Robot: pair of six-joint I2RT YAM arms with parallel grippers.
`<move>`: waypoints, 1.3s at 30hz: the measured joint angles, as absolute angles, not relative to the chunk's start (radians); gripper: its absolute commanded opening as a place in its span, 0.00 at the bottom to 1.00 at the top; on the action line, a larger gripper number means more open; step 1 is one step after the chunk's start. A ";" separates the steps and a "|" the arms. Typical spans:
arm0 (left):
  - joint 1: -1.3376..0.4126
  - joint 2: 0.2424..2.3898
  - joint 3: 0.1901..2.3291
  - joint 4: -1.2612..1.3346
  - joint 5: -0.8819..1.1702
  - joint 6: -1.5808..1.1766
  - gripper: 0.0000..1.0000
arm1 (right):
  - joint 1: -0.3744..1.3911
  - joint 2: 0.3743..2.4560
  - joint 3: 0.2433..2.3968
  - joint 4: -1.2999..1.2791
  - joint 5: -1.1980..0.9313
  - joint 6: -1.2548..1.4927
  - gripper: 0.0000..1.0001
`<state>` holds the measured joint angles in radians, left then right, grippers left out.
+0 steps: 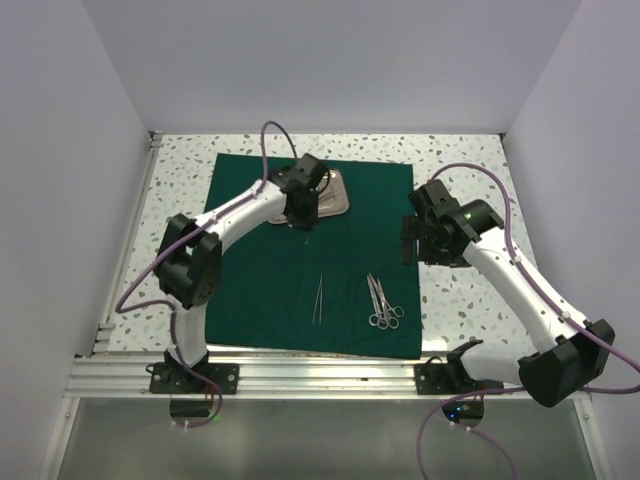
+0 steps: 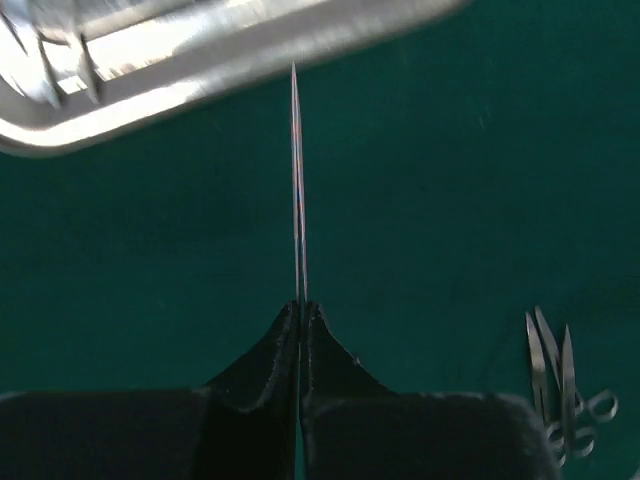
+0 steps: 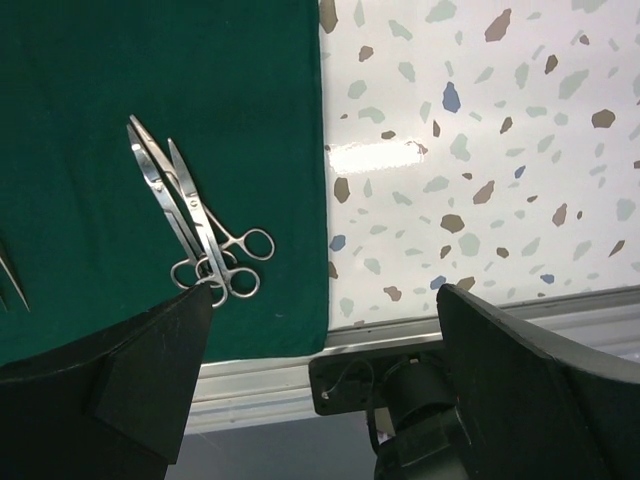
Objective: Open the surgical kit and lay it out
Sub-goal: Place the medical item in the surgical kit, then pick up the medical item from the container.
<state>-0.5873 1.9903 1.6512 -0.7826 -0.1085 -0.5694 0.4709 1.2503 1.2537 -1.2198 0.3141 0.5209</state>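
The dark green drape (image 1: 300,270) lies spread flat on the table. The shiny steel tray (image 1: 335,196) sits on its far part and shows at the top of the left wrist view (image 2: 150,70). My left gripper (image 1: 302,222) hangs just in front of the tray, shut on thin tweezers (image 2: 297,180) that point toward it. Another pair of thin tweezers (image 1: 318,298) and two ring-handled scissors/forceps (image 1: 381,302) lie on the near part of the drape; the scissors/forceps also show in the right wrist view (image 3: 195,225). My right gripper (image 1: 410,240) is open and empty over the drape's right edge.
White speckled tabletop (image 1: 460,300) lies to the right of the drape. An aluminium rail (image 1: 320,372) runs along the near edge with the arm bases bolted to it. White walls enclose the left, right and far sides.
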 measured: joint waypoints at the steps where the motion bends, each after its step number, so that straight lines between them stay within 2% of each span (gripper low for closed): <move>1: -0.619 1.945 1.597 -0.775 -0.107 -0.589 0.00 | 0.471 1.250 1.251 -1.214 0.311 0.516 0.98; 5: -0.729 1.845 1.408 -0.732 -0.088 -0.659 0.00 | 0.471 1.248 1.228 -1.203 0.293 0.495 0.98; 9: -0.818 1.836 1.254 -0.705 -0.074 -0.739 0.00 | 0.471 1.235 1.196 -1.200 0.286 0.476 0.98; 11: -0.853 1.836 1.215 -0.709 -0.066 -0.772 0.10 | 0.471 1.221 1.178 -1.197 0.282 0.469 0.98; 12: -0.867 1.836 1.209 -0.712 -0.062 -0.787 0.20 | 0.471 1.214 1.170 -1.196 0.276 0.466 0.99; 14: -0.884 1.836 1.208 -0.708 -0.054 -0.812 0.28 | 0.471 1.205 1.160 -1.196 0.270 0.462 0.98; 15: -0.888 1.836 1.208 -0.706 -0.051 -0.822 0.35 | 0.471 1.203 1.156 -1.196 0.270 0.461 0.98; 19: -0.889 1.836 1.236 -0.734 -0.048 -0.846 0.47 | 0.471 1.203 1.155 -1.196 0.271 0.459 0.99; 25: -0.865 1.859 1.483 -0.836 -0.093 -0.801 0.51 | 0.471 1.187 1.156 -1.200 0.278 0.463 0.98; 29: -0.776 1.939 1.682 -0.847 -0.105 -0.710 0.54 | 0.471 1.171 1.157 -1.208 0.287 0.478 0.98; 32: -0.680 2.055 1.856 -0.859 -0.106 -0.620 0.61 | 0.471 1.168 1.163 -1.218 0.300 0.492 0.98; 33: -0.656 2.104 1.919 -0.853 -0.108 -0.591 0.68 | 0.471 1.168 1.165 -1.220 0.302 0.498 0.98; 36: -0.595 2.255 2.120 -0.878 -0.116 -0.502 0.80 | 0.471 1.171 1.182 -1.232 0.311 0.509 0.99; 39: -0.563 2.368 2.252 -0.884 -0.121 -0.422 0.87 | 0.471 1.178 1.212 -1.248 0.328 0.517 0.98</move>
<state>-0.5629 2.3684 2.2524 -0.8841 -0.1207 -0.4221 0.4709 1.1782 1.2118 -1.2480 0.3279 0.5175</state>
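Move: The tweezers already laid on the cloth lie about 14 cm back from the left hand, 3 cm to its right and 8 cm below; the pair it holds goes beside them. The three scissor-handled tools are level with them, 15 cm farther right. The tray's middle is some 12 cm ahead of this hand, with the last tweezers in it 12 cm ahead and 3 cm right. From the right hand, the laid tweezers are about 24 cm left, 2 cm ahead, 17 below. The held tweezers are carried back about 17 cm by the left hand, sinking and drifting a little right, onto the cloth beside the laid pair. The fingers open about halfway and let go; the hand lifts roughly 10 cm, swings some 27 cm forward to the tray, opening wider, fingertips tilting forward, and begins to sink towards the tweezers still inside. ##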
